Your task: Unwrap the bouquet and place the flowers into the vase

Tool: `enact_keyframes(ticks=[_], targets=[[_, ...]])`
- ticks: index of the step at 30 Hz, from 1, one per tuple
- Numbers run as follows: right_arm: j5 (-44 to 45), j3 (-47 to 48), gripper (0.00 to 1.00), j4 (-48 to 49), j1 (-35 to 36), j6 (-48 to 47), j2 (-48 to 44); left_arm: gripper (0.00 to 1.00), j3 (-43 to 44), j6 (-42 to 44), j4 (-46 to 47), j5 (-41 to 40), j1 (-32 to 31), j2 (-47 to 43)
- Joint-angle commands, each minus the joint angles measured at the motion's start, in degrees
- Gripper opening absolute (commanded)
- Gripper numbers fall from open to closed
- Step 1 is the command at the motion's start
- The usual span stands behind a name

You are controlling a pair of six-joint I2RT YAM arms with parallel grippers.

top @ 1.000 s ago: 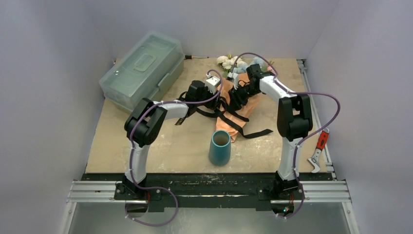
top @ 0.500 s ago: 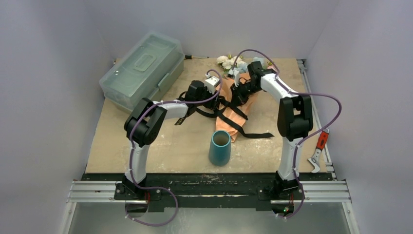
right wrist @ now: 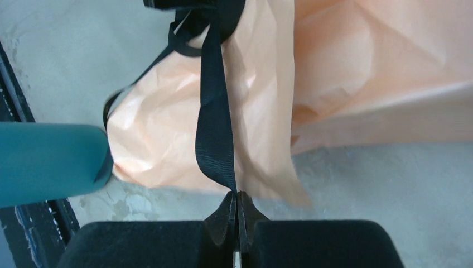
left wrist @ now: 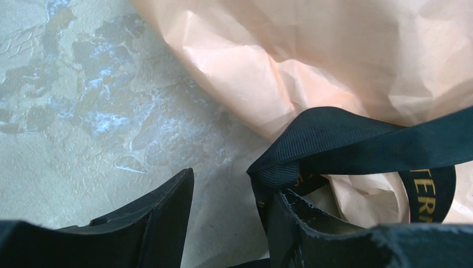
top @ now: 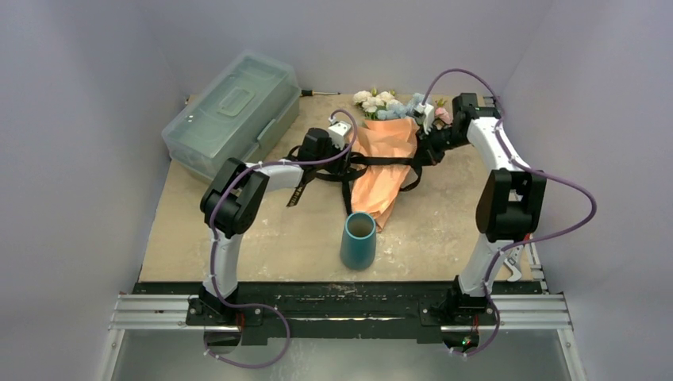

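Note:
The bouquet (top: pixel 389 163) lies mid-table in orange paper (right wrist: pixel 340 67), its flowers (top: pixel 379 101) pointing to the back edge. A black ribbon (right wrist: pixel 215 117) crosses the wrap. My right gripper (right wrist: pixel 236 194) is shut on the ribbon's end and holds it taut, just right of the wrap (top: pixel 426 151). My left gripper (left wrist: pixel 230 187) is open at the wrap's left side (top: pixel 347 159), with bare table between its jaws. A ribbon loop (left wrist: pixel 290 164) rests against the tip of its right finger (left wrist: pixel 312 229). The teal vase (top: pixel 359 240) stands upright in front of the bouquet.
A translucent grey-green toolbox (top: pixel 232 111) sits at the back left. A screwdriver (top: pixel 321 93) lies at the back edge. Loose ribbon ends (top: pixel 305 186) trail under my left arm. In the right wrist view the vase (right wrist: pixel 50 159) shows at the left.
My right gripper has shut on the ribbon and swung right and back, pulling it taut. The ribbon now runs straight over the paper. My left gripper has barely moved.

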Motion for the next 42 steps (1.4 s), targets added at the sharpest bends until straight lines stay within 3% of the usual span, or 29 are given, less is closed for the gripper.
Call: enact_keyframes(ticks=[1,9,12,15,21,25,30,42], targets=[[2.54,-3.9,0.0,-5.16,-3.53,-6.9,-3.33,0.47,2.43,0.74,-0.91,-1.67,0.49,0.14],[6.33,-5.73,0.06,-4.85,-5.7,-9.22,-5.58,0.47,2.72,0.0,-0.23,0.06,0.51,0.58],[4.38,-4.36,0.44,-4.0,-5.65,-7.38,-6.75,0.47,2.51,-0.48,0.78,1.47,0.3,0.43],[1.15,-2.37,0.57,-2.61,-5.42,-4.78,-8.38,0.47,2.37,-0.58,1.47,2.03,0.03,0.16],[-2.92,1.43,0.62,6.61,-3.21,3.73,-13.64,0.47,2.65,-1.17,1.84,2.45,-0.37,0.14],[-3.0,1.87,0.61,16.6,4.54,12.23,-17.03,0.47,2.72,-1.31,1.75,2.47,-0.37,0.32],[-1.67,1.52,0.61,18.91,12.67,13.51,-13.95,0.46,2.85,-1.51,1.84,2.5,-0.33,0.17],[1.53,-5.29,0.58,25.83,16.73,15.96,-5.86,0.46,2.8,-4.52,2.54,4.25,-0.39,-0.93]])
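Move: My right fingers are shut on a ribbon stretch. The ribbon's knot lies some 18 cm to their left, 6 cm farther out and 9 cm lower. The orange paper's middle is about 10 cm left, 7 cm ahead and 10 cm down; the vase is 15 cm left, 21 cm back and 7 cm down. From my left hand the knot is level ahead, about 3 cm right and 2 cm below the fingertips. With my right hand I draw the ribbon about 5 cm farther right, back and down, then open the fingers and let go. Still open, I lift well clear, swing some 18 cm left over the paper towards the knot, and sink about 8 cm, stopping short above it. My left hand stays by the knot, half open, the ribbon still looped on one finger. ##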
